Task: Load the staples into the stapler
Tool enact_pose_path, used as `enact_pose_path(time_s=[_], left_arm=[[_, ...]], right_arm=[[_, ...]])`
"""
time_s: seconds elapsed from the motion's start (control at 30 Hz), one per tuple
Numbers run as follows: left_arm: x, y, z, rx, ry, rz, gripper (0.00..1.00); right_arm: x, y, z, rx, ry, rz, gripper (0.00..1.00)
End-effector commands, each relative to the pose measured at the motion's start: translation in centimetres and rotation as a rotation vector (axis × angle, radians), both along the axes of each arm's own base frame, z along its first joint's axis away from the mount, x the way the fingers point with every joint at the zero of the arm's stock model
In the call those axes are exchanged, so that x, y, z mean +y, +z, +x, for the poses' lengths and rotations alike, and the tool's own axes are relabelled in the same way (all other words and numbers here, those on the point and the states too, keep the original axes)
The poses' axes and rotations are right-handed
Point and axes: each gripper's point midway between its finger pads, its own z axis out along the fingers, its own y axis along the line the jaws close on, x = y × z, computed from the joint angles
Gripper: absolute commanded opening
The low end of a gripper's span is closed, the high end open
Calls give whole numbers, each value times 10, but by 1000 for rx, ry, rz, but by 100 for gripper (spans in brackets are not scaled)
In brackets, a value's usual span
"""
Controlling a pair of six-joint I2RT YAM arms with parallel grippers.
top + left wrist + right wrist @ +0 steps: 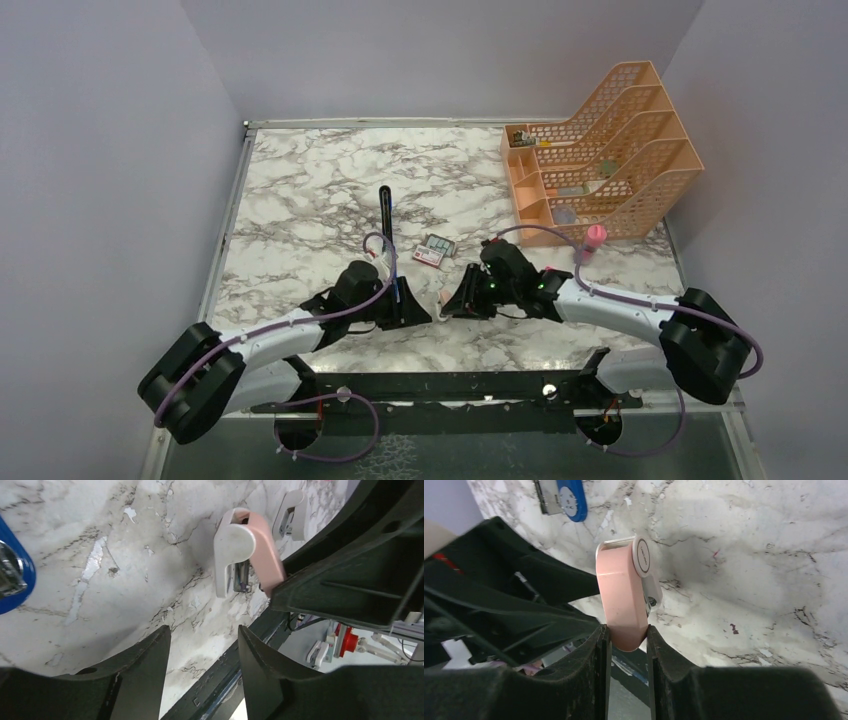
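Note:
The blue stapler lies on the marble with its black top arm swung open toward the far side. Its blue end shows at the left edge of the left wrist view and at the top of the right wrist view. My left gripper is open just right of the stapler, with nothing between its fingers. The staples box, pink and white with a grey tray, lies behind both grippers. My right gripper is shut on a pink-and-white stapler-like device.
An orange desk organiser stands at the back right, and a pink highlighter stands upright in front of it. A small white piece with a metal part lies just beyond the pink device. The table's black front rail runs close in front of both grippers.

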Motion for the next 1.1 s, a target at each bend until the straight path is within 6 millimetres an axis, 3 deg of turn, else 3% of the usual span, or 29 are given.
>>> enact_pose_path(time_s=[0.0,0.2,0.33,0.53,0.63,0.8,1.07], left_arm=[[-18,11,14,-74,28,-35,55],[-32,11,12,-76,7,-53,55],[-34,8,13,-79,23,-50,44],[-33,9,21,-102,62,-44,38],[-33,11,24,-120,73,-42,29],[-31,8,24,-159,49,-16,1],[-19,-1,19,-257,-17,46,0]], right_arm=[[9,25,2,-9,4,111,19],[11,36,-2,26,11,177,19],[14,42,-3,44,19,211,19],[14,39,-8,65,32,212,19],[14,40,-8,64,37,215,19],[9,41,-6,52,45,184,19],[-15,47,11,6,39,109,20]])
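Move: The pink stapler is already in my right fingers, its middle about 2 cm left of that hand, 1 cm ahead and 1 cm below. From my open left hand it sits some 4 cm right, 1 cm ahead and slightly lower. Counted from my left hand, down on the table, the red-and-white staple box is roughly 12 cm ahead and 1 cm right; the blue stapler's middle is 15 cm ahead, 8 cm left. I bring my left hand about 3 cm right towards the pink stapler, then ease it 1 cm forward and shut its fingers on the free end of the white base, tilting the wrist some 10 degrees at the close. Meanwhile my right hand keeps its pinch on the pink handle, lifts the stapler about 3 cm and rolls its fingertips up nearly 10 degrees. ##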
